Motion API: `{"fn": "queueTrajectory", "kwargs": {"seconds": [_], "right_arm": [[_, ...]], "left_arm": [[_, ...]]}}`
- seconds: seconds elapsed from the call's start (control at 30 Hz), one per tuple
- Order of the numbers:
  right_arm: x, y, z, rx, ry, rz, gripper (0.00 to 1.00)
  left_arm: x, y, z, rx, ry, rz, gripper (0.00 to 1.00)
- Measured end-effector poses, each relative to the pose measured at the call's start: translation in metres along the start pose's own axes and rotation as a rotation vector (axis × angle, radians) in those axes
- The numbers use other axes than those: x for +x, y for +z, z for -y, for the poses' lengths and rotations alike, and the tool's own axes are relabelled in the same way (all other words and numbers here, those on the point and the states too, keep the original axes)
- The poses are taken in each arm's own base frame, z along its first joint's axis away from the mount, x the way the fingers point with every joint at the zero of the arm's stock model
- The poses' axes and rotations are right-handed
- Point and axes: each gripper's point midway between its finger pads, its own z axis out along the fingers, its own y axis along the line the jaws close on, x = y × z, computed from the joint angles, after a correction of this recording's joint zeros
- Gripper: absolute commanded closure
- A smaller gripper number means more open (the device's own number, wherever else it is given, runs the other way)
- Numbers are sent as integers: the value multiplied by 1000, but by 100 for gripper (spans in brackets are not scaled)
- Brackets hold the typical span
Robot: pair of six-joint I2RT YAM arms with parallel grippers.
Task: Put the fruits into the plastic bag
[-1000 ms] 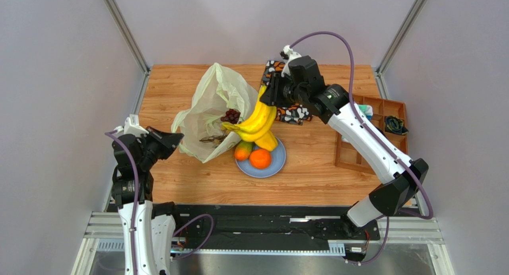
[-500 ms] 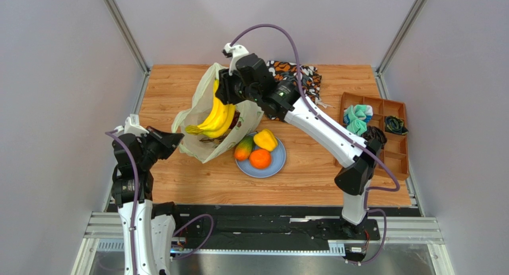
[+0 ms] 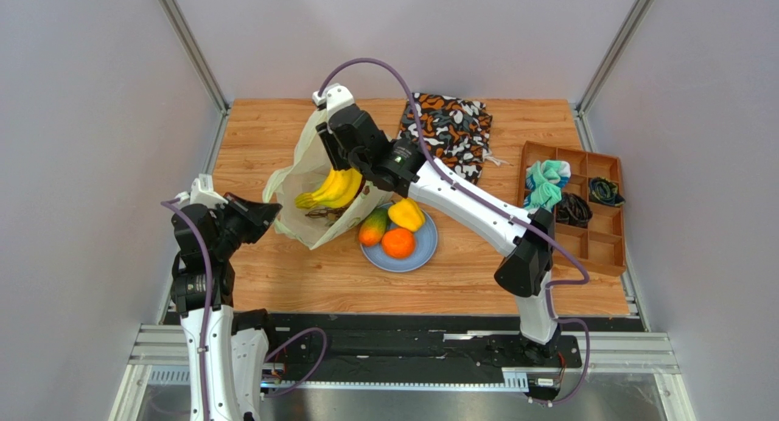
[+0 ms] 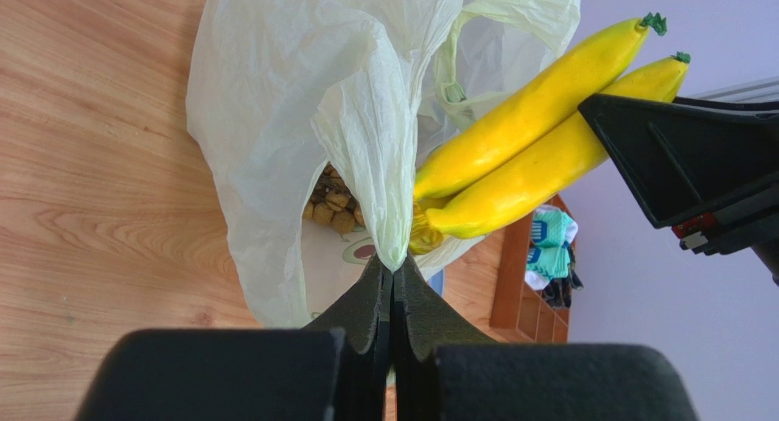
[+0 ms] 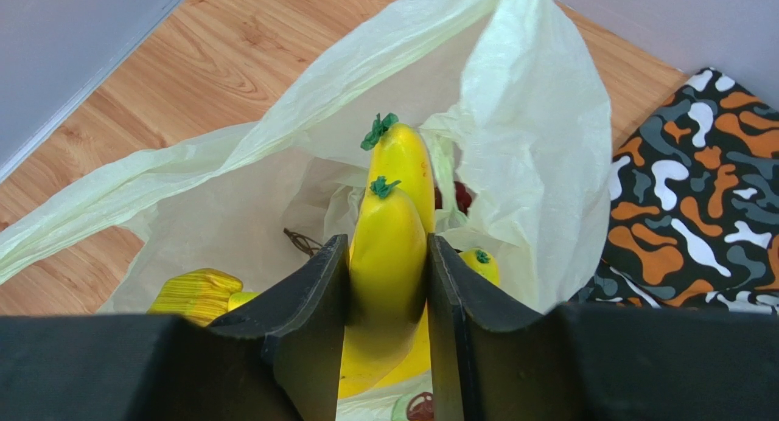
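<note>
The pale yellow-green plastic bag (image 3: 311, 161) lies open at the table's left. My left gripper (image 3: 270, 209) is shut on a pinch of its near edge (image 4: 391, 257) and holds the mouth up. My right gripper (image 5: 386, 248) is shut on the bunch of yellow bananas (image 5: 395, 197), which hangs in the bag's mouth (image 3: 331, 189). Tan-green grapes (image 4: 331, 205) lie inside the bag. On the blue plate (image 3: 426, 250) to the right of the bag sit a red-green mango (image 3: 372, 227), an orange (image 3: 398, 243) and a small yellow fruit (image 3: 407, 213).
An orange-black-white patterned cloth bag (image 3: 448, 129) lies at the back centre, just right of the plastic bag. A wooden compartment tray (image 3: 603, 248) with cloth items stands at the right edge. The right arm stretches across above the plate.
My right arm has swung left with the bananas, from above the plate to the bag's mouth, and lowered them in. The left gripper has kept still on the bag's edge.
</note>
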Motion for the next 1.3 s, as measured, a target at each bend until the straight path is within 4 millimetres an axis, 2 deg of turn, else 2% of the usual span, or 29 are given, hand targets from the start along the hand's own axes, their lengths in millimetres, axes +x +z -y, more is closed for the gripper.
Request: {"fn": "queueTrajectory", "kwargs": {"seconds": [0.13, 0.33, 0.43, 0.67, 0.73, 1.0, 1.07, 1.17, 1.3], "right_arm": [[8, 5, -22, -19, -51, 5, 100], [45, 25, -48, -53, -108, -69, 100], [62, 36, -50, -56, -123, -104, 100], [72, 40, -45, -45, -137, -136, 100], [78, 41, -43, -41, -144, -155, 97], [115, 55, -36, -23, -179, -266, 67], [118, 55, -35, -23, -181, -275, 62], [116, 53, -35, -26, -182, -276, 47], [113, 52, -36, -29, -180, -273, 36]], "left_arm": [[0, 0, 0, 0, -1, 0, 100], [0, 0, 0, 1, -4, 0, 100], [0, 0, 0, 1, -5, 0, 100], [-1, 0, 3, 11, -9, 5, 100], [-2, 0, 4, 16, -8, 9, 100], [-2, -4, 7, 29, -2, 21, 100], [-2, -5, 8, 32, 0, 21, 100], [-2, -5, 9, 34, 1, 23, 100], [-2, -5, 9, 34, 1, 23, 100]]}}
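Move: The right hand holds the bananas above the open plastic bag, whose middle lies about 16 cm below it, some 3 cm to its left and 1 cm back. On the plate at bag's right, about 19 cm below this hand, the mango sits 9 cm right and 4 cm back, the orange 15 cm right and 8 cm back, the yellow pepper 17 cm right and level with it. From the left hand, pinching the bag's rim, the bag's middle is about 8 cm ahead, 9 cm right and 11 cm down. Down into the bag's mouth goes the right hand, some 12 cm in all, first swinging about 4 cm left and slightly back, then sinking mostly straight with the bananas, the wrist rolling some 15 degrees so that its left side dips. At the bottom the fingers open and let go of the bananas. The left hand keeps its pinch on the rim and holds the mouth open. ##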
